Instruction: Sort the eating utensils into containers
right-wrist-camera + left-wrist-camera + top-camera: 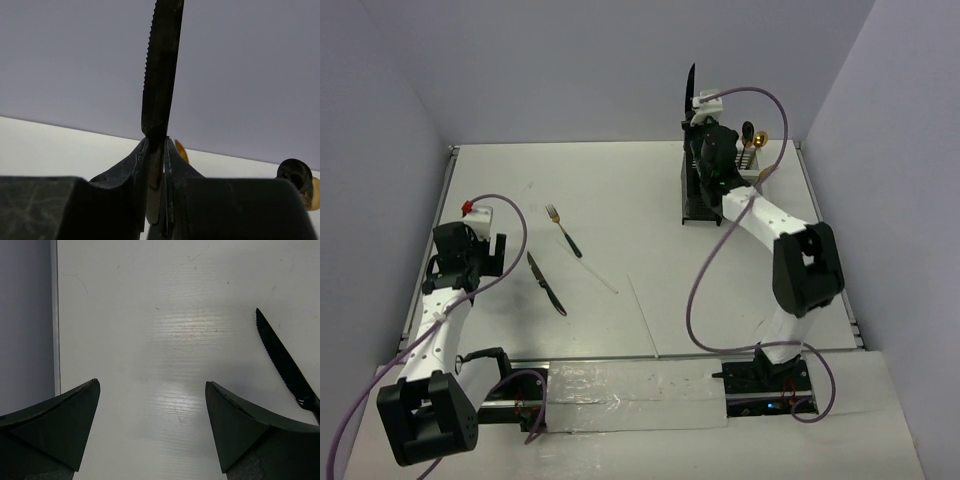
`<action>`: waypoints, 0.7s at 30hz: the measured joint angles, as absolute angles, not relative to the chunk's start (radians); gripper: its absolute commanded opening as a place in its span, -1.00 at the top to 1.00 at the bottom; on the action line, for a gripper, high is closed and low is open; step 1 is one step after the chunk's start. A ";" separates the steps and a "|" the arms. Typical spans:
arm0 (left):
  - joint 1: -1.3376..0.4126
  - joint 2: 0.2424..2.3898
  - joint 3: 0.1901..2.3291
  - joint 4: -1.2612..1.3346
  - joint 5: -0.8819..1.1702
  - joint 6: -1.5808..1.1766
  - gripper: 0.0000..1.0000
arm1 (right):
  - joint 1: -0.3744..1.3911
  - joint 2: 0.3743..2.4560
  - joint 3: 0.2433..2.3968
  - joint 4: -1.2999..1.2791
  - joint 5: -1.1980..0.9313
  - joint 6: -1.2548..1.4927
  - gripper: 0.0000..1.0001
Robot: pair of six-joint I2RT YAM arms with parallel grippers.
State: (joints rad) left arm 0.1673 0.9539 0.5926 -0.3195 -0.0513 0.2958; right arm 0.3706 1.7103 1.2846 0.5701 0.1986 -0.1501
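My right gripper is shut on a black serrated knife, its blade pointing straight up, above the black container at the back right. My arm hides most of that container. A black spoon and a gold spoon stand upright just to its right. On the table's left lie another black knife, a gold fork with a dark handle and two thin white sticks. My left gripper hangs open over bare table, left of that knife.
The table's raised left edge runs close beside my left gripper. Purple cables loop from both arms. The longer white stick lies near the table's front edge.
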 measured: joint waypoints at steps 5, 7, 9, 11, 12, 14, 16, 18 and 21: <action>0.167 1.016 0.644 -0.316 -0.057 0.295 -0.91 | 0.279 1.918 1.393 0.591 0.142 -0.146 1.00; 0.167 1.041 0.662 -0.311 -0.060 0.292 -0.91 | 0.250 1.971 1.416 0.595 0.123 -0.146 1.00; 0.167 1.063 0.676 -0.306 -0.065 0.289 -0.91 | 0.229 2.008 1.431 0.605 0.105 -0.148 1.00; 0.168 1.079 0.682 -0.302 -0.067 0.282 -0.91 | 0.215 2.034 1.435 0.616 0.091 -0.155 1.00; 0.168 1.086 0.684 -0.302 -0.067 0.279 -0.91 | 0.211 2.042 1.435 0.618 0.084 -0.158 1.00; 0.168 1.097 0.687 -0.302 -0.068 0.272 -0.91 | 0.206 2.055 1.428 0.638 0.065 -0.174 1.00; 0.168 1.100 0.687 -0.302 -0.072 0.269 -0.91 | 0.205 2.056 1.401 0.665 0.047 -0.191 1.00; 0.168 1.101 0.687 -0.302 -0.078 0.269 -0.91 | 0.205 2.056 1.375 0.685 0.027 -0.208 1.00; 0.168 1.101 0.687 -0.301 -0.088 0.268 -0.92 | 0.202 2.056 1.334 0.718 0.005 -0.237 0.91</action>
State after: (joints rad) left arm 0.1677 1.1007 0.6872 -0.3008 -0.0875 0.2680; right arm 0.2020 2.0556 1.3342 0.7181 0.0051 -0.2375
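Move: The right hand holds the black knife upright, blade up. The black container's far compartment lies about 7 cm ahead, 6 cm to the right and 25 cm below. The gold knives standing in it are some 11 cm ahead, 3 cm right and 18 cm below; the white container's middle is roughly 4 cm ahead, 16 cm right and 25 cm below. From the left hand, that far compartment is about 32 cm ahead, 58 cm right and 5 cm lower. The right hand keeps its pinch on the black knife and swoops down, forward and to the right towards the black container's far compartment, then stops reaching and sinks on almost straight with a slight draw back, some 13 cm down and 8 cm forward in all, the fingertips tipping a little downward and the hand rolling right about 8 degrees. Meanwhile the empty left hand, fingers still wide open, eases about 2 cm forward above the table, well clear of the other knife. ##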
